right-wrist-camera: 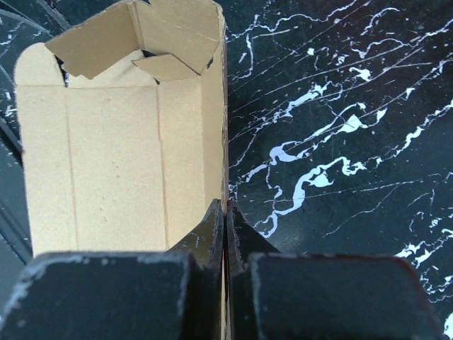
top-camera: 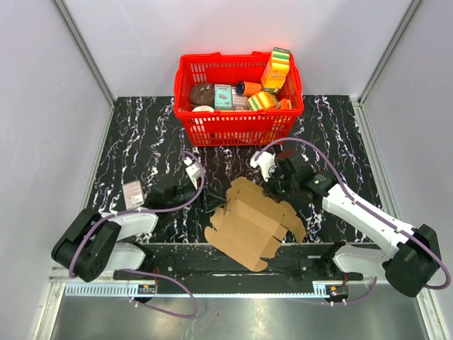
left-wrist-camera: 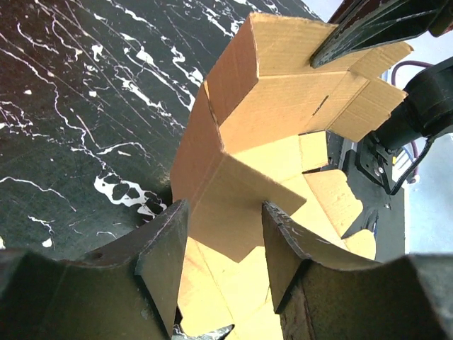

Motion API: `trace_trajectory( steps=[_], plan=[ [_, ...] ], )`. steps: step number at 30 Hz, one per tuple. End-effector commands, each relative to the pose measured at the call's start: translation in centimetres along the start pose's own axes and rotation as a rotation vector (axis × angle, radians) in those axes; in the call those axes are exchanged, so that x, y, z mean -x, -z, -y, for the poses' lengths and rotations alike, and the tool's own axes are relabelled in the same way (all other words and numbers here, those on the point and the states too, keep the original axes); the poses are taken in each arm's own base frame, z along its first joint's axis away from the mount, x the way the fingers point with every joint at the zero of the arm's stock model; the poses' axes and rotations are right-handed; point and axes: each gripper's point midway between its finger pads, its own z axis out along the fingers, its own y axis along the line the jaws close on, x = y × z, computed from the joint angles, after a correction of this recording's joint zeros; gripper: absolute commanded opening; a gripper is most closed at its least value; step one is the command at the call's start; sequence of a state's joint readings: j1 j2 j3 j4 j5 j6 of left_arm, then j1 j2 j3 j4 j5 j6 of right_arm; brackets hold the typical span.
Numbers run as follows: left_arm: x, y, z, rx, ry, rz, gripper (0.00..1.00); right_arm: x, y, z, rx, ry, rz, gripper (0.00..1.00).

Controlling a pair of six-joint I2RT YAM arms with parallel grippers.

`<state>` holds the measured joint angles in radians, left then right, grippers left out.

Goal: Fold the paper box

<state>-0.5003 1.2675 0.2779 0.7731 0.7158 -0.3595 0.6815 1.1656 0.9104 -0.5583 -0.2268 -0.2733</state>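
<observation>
The paper box is a brown cardboard sheet, partly folded, lying on the black marble table between my two arms. One long wall stands up, and several end flaps are still spread out. My right gripper is at the box's far right edge. In the right wrist view it is shut on the thin upright wall of the box. My left gripper is open at the box's left end. A loose flap of the box reaches between its fingertips without being pinched.
A red plastic basket with several colourful packages stands behind the box at the table's back. A small printed packet lies near the left arm. Grey walls close in both sides of the table.
</observation>
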Motion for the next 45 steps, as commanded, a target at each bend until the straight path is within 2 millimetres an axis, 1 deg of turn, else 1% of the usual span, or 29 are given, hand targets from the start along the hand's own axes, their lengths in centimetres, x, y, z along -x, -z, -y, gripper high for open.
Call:
trace_trajectory(
  steps=[1,4,6,7,8,12,21,31,35,37,42,45],
  plan=[
    [1.0,-0.7,-0.1,-0.020,-0.051,0.037,0.50,0.9,-0.4,1.4,-0.084,0.045,0.029,0.02],
    [1.3,-1.2,-0.5,-0.018,-0.049,0.042,0.49,0.6,-0.8,2.1,-0.115,0.061,0.002,0.01],
    [1.6,-1.6,-0.6,-0.028,-0.053,0.047,0.49,0.6,-0.9,2.2,-0.116,0.076,-0.012,0.01],
    [1.4,-1.8,-0.8,-0.031,-0.047,0.037,0.49,0.4,-1.0,2.4,-0.117,0.094,-0.026,0.01],
    [1.6,-2.0,-0.8,-0.034,-0.050,0.038,0.49,0.4,-1.0,2.5,-0.117,0.106,-0.036,0.01],
    [1.6,-2.5,-1.0,-0.051,-0.059,0.027,0.49,0.7,-0.7,3.1,-0.138,0.165,-0.046,0.00],
    [2.0,-2.9,-0.8,-0.079,-0.082,0.024,0.49,2.0,0.2,3.6,-0.156,0.292,-0.035,0.00],
    [2.3,-3.6,-1.1,-0.095,-0.093,0.016,0.49,2.6,-0.3,5.1,-0.258,0.430,-0.064,0.00],
    [2.5,-3.9,-1.2,-0.102,-0.100,0.012,0.49,3.2,-0.2,5.3,-0.295,0.481,-0.048,0.00],
    [2.3,-3.9,-1.2,-0.107,-0.101,0.005,0.49,3.8,0.1,5.2,-0.302,0.506,-0.025,0.00],
    [2.6,-4.1,-1.2,-0.112,-0.108,0.009,0.49,4.8,0.8,5.3,-0.327,0.570,0.022,0.00],
    [2.7,-4.3,-1.4,-0.109,-0.112,0.007,0.49,4.6,0.5,5.3,-0.329,0.587,0.018,0.00]
  ],
)
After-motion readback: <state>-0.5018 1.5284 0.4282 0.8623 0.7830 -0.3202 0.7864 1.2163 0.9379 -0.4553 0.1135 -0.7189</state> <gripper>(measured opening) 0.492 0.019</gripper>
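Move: The left gripper is half open, with the paper box's left end flap right at its fingertips, some 2 cm to the right and a touch lower. From it, the box's floor panel lies about 8 cm back and 6 cm right. The right gripper already pinches the far wall's top edge. From this hand the red basket stands some 28 cm ahead and 10 cm left, the end flap about 12 cm left and 4 cm back, the floor panel 11 cm back and 8 cm left. Keep the right fingers shut on the far wall's edge and draw the box about 5 cm forward towards the basket, dipping a little and then rising to end slightly higher, while tilting the wrist over by some 30 degrees. Let the left gripper follow at the end flap, first down a little, then mainly forward and right, about 4 cm overall, its fingers half open and bearing on the flap to keep it folded in. ##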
